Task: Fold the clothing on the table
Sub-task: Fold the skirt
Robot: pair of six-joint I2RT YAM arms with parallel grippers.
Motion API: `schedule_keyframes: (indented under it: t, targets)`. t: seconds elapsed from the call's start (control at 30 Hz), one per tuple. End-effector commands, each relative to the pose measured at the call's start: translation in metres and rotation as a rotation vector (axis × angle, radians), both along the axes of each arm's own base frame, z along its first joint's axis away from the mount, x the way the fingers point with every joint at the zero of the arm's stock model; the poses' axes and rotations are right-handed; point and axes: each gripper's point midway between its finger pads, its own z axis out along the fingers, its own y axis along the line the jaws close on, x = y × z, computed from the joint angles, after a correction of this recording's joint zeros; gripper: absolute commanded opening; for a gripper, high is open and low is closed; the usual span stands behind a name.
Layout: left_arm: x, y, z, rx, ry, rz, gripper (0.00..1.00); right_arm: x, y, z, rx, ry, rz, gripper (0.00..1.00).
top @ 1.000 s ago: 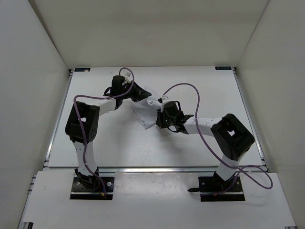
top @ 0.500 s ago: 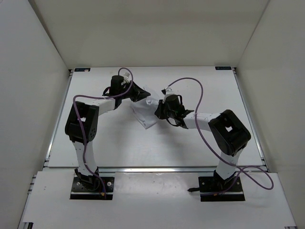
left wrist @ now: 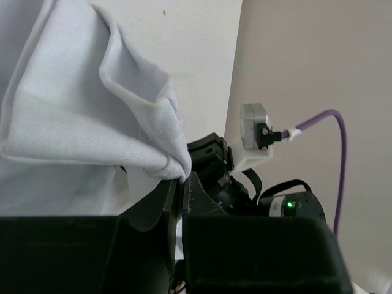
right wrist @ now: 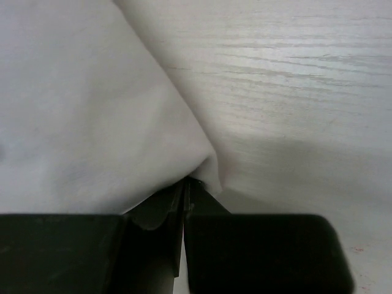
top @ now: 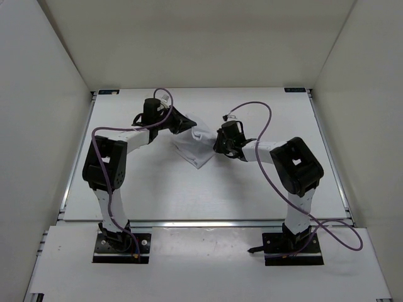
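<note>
The clothing, thin white wrinkled fabric, hangs bunched between both grippers over the middle of the table. My left gripper pinches its far left corner; in the left wrist view the gripper is shut on a folded edge of the clothing. My right gripper holds the right edge. Seen from the right wrist, that gripper is shut on a corner of the clothing, low over the table. The lower tip of the cloth rests on the tabletop.
Purple cables loop above both arms. The right arm's wrist and its camera housing sit close in front of the left gripper. White walls close in the table on three sides.
The right gripper has moved away from the bases and slightly right with the cloth edge, its forearm swinging along. The cloth has been drawn out a little wider. The left gripper barely shifted.
</note>
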Motion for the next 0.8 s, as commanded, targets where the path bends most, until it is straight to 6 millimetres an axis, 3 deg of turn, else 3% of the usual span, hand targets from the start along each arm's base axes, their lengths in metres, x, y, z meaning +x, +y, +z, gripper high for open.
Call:
schedule_keyframes:
  t: [0.0, 0.23, 0.37, 0.47, 0.53, 0.77]
  targets:
    - [-0.012, 0.007, 0.044, -0.021, -0.089, -0.015, 0.0, 0.017, -0.008, 0.009, 0.031, -0.01, -0.098, 0.0]
    - [-0.026, 0.01, 0.045, -0.015, -0.087, -0.026, 0.0, 0.023, -0.011, 0.003, 0.037, 0.012, -0.13, 0.0]
    - [-0.04, 0.011, 0.035, 0.04, -0.077, -0.016, 0.0, 0.023, -0.017, 0.0, 0.082, 0.046, -0.17, 0.0]
    - [-0.054, 0.015, 0.011, 0.104, -0.038, -0.012, 0.0, 0.022, -0.02, 0.0, 0.095, 0.047, -0.171, 0.0]
    - [-0.069, 0.022, -0.017, 0.157, 0.011, -0.015, 0.0, 0.025, -0.019, 0.003, 0.101, 0.037, -0.167, 0.0]
    - [-0.092, 0.016, -0.06, 0.281, 0.052, -0.043, 0.0, 0.02, -0.014, -0.001, 0.13, 0.075, -0.129, 0.0]
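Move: The skirt's near corner, which the raised fold is brought towards, lies about 11 cm back and 1 cm right of the left fingers, some 12 cm below them. From that hand the skirt's left corner is about 3 cm farther out, 8 cm left and 13 cm down. The skirt's right corner is at the right fingertips; from there the near corner is some 8 cm back, 6 cm left and 3 cm lower. The skirt's raised fold, still gripped by the left fingers, goes up about 1.5 cm while easing back, then is swept back and down at growing speed towards the near corner, ending 9 cm nearer the base and 6 cm lower, the wrist rolling some 15 degrees. The right hand keeps the right corner low at its shut fingertips, creeping about 2 cm forward and right and turning slightly clockwise. ##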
